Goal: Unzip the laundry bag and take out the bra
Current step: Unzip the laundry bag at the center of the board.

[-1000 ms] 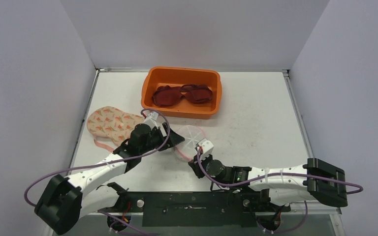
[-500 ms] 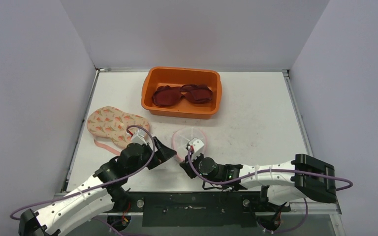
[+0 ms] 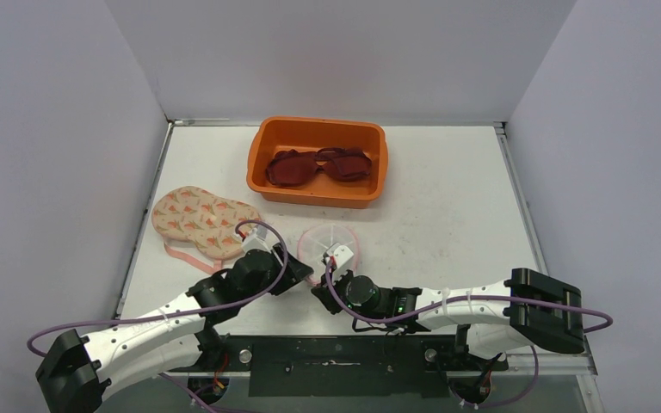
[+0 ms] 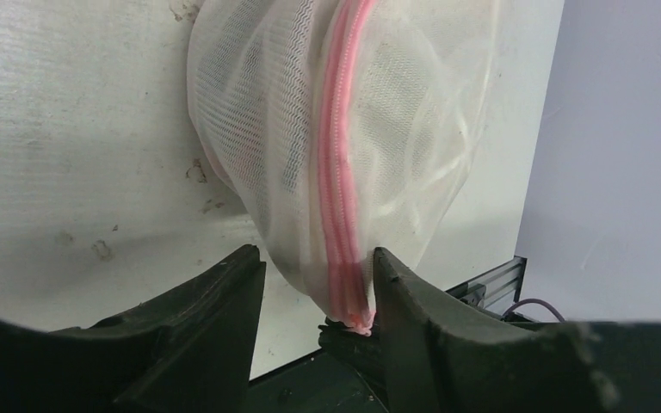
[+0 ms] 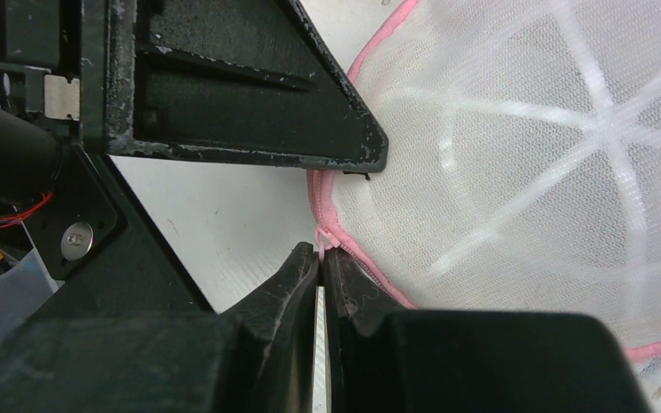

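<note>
The laundry bag [image 3: 330,243] is a round white mesh pouch with a pink zipper [image 4: 340,172], lying mid-table. My right gripper [image 5: 321,254] is shut on the pink zipper pull at the bag's [image 5: 525,172] near edge. My left gripper [image 4: 317,258] stands open around the bag's [image 4: 258,129] near end. Its right finger touches the zipper seam and its left finger is apart from the mesh. From above, the left gripper [image 3: 301,274] and the right gripper [image 3: 320,288] meet at that end. A floral bra [image 3: 200,219] lies on the table to the left. I cannot tell what is inside the bag.
An orange bin [image 3: 262,155] at the back holds a dark red bra [image 3: 323,163]. The table's near edge and the black base rail [image 3: 336,361] lie just on the near side of both grippers. White walls enclose the left, right and back.
The left arm pulled back toward the near edge, opened wide, then narrowed its jaws around the bag's near end. The right arm shifted left and nearer, still pinching the zipper pull.
</note>
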You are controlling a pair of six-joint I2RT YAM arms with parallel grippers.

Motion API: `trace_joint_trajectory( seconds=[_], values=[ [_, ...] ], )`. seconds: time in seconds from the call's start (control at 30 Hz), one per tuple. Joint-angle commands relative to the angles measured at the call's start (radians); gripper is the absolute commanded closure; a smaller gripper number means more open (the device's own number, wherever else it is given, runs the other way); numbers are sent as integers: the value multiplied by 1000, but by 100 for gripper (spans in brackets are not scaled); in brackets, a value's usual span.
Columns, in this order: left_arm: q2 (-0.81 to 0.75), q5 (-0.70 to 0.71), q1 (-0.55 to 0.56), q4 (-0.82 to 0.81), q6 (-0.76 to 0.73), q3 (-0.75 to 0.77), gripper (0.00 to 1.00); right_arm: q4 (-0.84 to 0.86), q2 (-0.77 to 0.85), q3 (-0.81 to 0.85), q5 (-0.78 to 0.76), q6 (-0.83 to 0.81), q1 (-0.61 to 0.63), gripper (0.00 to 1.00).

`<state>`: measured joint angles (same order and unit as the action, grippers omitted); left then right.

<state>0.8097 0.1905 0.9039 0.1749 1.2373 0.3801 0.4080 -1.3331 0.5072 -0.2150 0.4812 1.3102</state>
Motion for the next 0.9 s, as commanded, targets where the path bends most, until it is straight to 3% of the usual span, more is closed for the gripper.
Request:
trace_joint_trajectory(
  seconds=[0.0, 0.33, 0.6, 0.87],
  values=[
    [1, 45, 8, -101, 14, 25, 57, 61, 5, 25, 12, -7, 0, 95],
    [7, 74, 7, -115, 1, 10, 100, 23, 47, 4, -21, 2, 0, 95],
    [-3, 69, 7, -136, -19, -12, 100, -117, 110, -30, -141, 34, -27, 95],
    [-7, 33, -5, -210, -59, -25, 100, -151, 179, -73, -162, 42, -43, 95]
  ],
)
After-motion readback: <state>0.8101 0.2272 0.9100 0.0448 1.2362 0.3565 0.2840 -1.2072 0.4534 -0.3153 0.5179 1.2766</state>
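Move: The bag's zip edge lies between the left gripper's half-open fingers, about 1 cm ahead and 1 cm to the right. The lid's middle is some 4 cm ahead and 4 cm right of the left hand; the patterned pad is about 12 cm ahead, 25 cm left. The right gripper already pinches the zip's pull tab; the next stretch of zip runs about 2 cm ahead and 4 cm right of it, and the lid's middle about 8 cm ahead, 2 cm right. Close the left gripper fully on the zip edge, easing up and slightly forward about 2 cm as it shuts, then hold the bag there. Keep the right pinch on the pull tab, still until the left has shut, then draw the tab about 4 cm to the right and 2 cm forward along the rim, away from the left fingers, turning slightly clockwise. ##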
